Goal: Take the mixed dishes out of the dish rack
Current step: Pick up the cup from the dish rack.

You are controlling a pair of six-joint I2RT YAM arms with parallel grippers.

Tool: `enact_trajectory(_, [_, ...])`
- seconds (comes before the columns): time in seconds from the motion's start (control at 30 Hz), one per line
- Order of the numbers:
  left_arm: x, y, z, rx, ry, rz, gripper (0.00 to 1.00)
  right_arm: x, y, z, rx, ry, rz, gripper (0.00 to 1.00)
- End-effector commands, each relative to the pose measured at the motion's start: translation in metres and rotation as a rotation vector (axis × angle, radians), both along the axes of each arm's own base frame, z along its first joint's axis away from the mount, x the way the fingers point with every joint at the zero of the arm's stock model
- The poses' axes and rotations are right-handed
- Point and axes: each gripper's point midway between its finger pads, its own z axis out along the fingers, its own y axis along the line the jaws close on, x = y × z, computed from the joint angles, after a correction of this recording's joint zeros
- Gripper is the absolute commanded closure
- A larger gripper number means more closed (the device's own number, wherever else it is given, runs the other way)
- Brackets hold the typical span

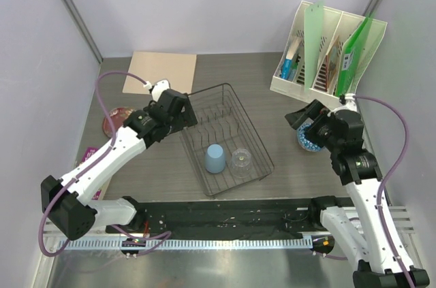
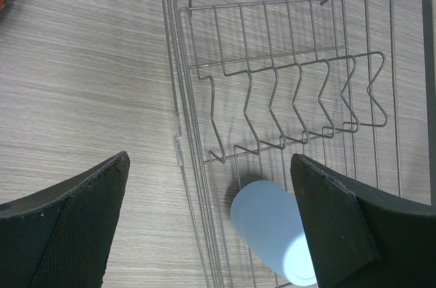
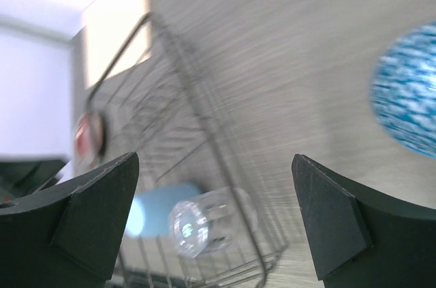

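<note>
The dish rack (image 1: 204,107) stands mid-table, holding a light blue cup (image 1: 214,158) and a clear glass tumbler (image 1: 240,161), both upside down at its near end. The dark red plate (image 1: 113,120) lies on the table left of the rack. The blue-and-white bowl (image 1: 308,140) sits on the table to the right. My left gripper (image 1: 188,112) hovers open over the rack's left rim (image 2: 178,145), with the cup (image 2: 272,228) below its right finger. My right gripper (image 1: 304,121) is open beside the bowl (image 3: 409,97), facing the tumbler (image 3: 204,223) and cup (image 3: 153,210).
A white file holder (image 1: 327,50) with folders stands at the back right. A tan board (image 1: 161,72) lies at the back left. A black mat (image 1: 225,216) runs along the near edge. A pink item (image 1: 88,155) lies near the left arm.
</note>
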Motion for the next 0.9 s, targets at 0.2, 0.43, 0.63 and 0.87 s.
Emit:
enact_trajectory(0.2, [-0.001, -0.003, 0.006, 0.001, -0.053, -0.062, 0.00, -0.007, 0.087, 0.004, -0.195, -0.137, 0.484, 0.01])
enact_trajectory(0.43, [-0.015, -0.007, 0.005, -0.064, -0.093, -0.132, 0.00, -0.031, 0.128, -0.025, -0.436, -0.122, 0.640, 0.01])
enact_trajectory(0.63, [-0.023, 0.003, 0.007, -0.055, -0.108, -0.126, 0.00, -0.043, 0.156, -0.048, -0.548, -0.114, 0.722, 0.01])
enact_trajectory(0.87, [-0.029, 0.006, -0.001, -0.062, -0.092, -0.114, 0.00, -0.046, 0.173, -0.084, -0.619, -0.041, 0.770, 0.00])
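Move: The clear cup, upside down in the dish rack, lies about 18 cm to the right hand's left, some 6 cm back and 17 cm below. The blue cup stands roughly 8 cm to the left of the clear cup, level with it; the patterned bowl is about 6 cm to this hand's right, 2 cm ahead and 19 cm below. From the left hand, the clear cup is around 18 cm right, 10 cm back and 14 cm down. Towards the clear cup, the empty right hand swings left about 16 cm from the bowl's side to above the rack, drawing back some 6 cm and, after a slight rise, sinking about 9 cm. It turns counter-clockwise by roughly 45 degrees, its left side dipping and the fingers tilting steeper, wide open and short of contact. The left hand, open too, backs off about 3 cm. ##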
